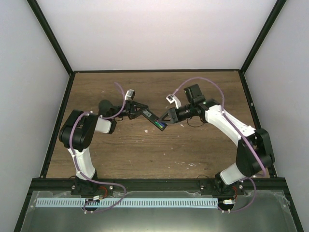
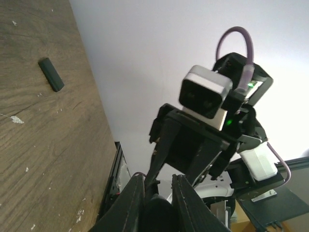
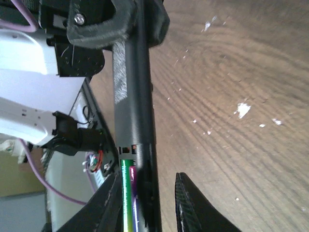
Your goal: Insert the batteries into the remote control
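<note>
My left gripper (image 1: pixel 141 109) is shut on one end of the remote control (image 1: pixel 153 119) and holds it above the table. In the left wrist view the remote's black end (image 2: pixel 157 212) sits between the fingers (image 2: pixel 129 205). The remote's open compartment faces up, and the green battery (image 3: pixel 126 193) and the purple-blue battery (image 3: pixel 135 203) lie side by side in it. They also show in the top view (image 1: pixel 161 125). My right gripper (image 3: pixel 147 176) is open, its jaws either side of the remote's battery end (image 3: pixel 133 106), with a gap on the right side.
A small flat black piece (image 2: pixel 50 74) lies on the wooden table (image 1: pixel 145 154) beyond the left gripper. The right arm's wrist camera (image 2: pixel 205 98) faces the left gripper closely. Black frame posts and white walls border the table.
</note>
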Tool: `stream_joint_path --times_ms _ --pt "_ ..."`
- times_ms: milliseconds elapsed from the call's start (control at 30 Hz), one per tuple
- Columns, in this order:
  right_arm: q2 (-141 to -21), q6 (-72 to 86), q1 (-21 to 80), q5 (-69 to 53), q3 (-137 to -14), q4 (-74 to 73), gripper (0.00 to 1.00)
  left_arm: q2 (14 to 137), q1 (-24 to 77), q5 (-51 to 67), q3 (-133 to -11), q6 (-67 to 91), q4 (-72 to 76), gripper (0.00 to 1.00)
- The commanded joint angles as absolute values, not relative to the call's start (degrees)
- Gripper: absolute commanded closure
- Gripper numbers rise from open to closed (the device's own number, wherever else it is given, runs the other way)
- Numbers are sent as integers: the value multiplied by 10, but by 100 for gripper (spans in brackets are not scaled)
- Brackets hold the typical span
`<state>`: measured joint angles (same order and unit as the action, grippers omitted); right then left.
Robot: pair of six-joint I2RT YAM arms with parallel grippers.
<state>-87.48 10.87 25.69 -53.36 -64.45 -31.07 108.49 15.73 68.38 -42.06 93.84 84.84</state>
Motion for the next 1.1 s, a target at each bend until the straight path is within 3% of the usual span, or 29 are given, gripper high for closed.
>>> stream_joint_path --times_ms 0,233,433,533,667,767,1067 --pt "-811 99 247 -416 -683 -318 75 1045 163 680 -425 843 755 100" --pt "-735 90 226 -177 -677 -330 56 941 172 635 -488 518 308 100" --pt "-703 90 188 -24 -655 -332 34 909 174 590 -491 461 225 100" --pt "-708 66 164 -96 -659 -342 32 907 174 596 -481 474 242 100" --pt "-716 37 163 -267 -650 -341 22 909 176 636 -477 510 290 100" --pt "-732 38 163 -374 -645 -347 23 907 180 663 -485 509 287 100" --pt "-752 40 184 -501 -631 -376 25 895 191 689 -501 476 240 100"
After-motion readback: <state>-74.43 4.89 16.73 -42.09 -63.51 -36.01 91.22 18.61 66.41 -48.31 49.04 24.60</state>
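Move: The batteries lie side by side in the open compartment at the remote control's free end, about 2 cm back, 2 cm left and 1 cm below the right hand. The remote's middle is level fore and aft with that hand and some 5 cm to its left; the left gripper, holding the other end, is about 10 cm left and 6 cm ahead. From the left hand the batteries lie roughly 9 cm back, 9 cm right and slightly below. From the batteries in the remote the right hand backs off some 14 cm to its right, also forward and up, opening wide and swinging clockwise, then returns left and back about half of that, swinging back and still clear. The left hand keeps its grip on the remote and rolls about 15 degrees, free end dipping, bobs up and down, then draws back nearly 2 cm. ##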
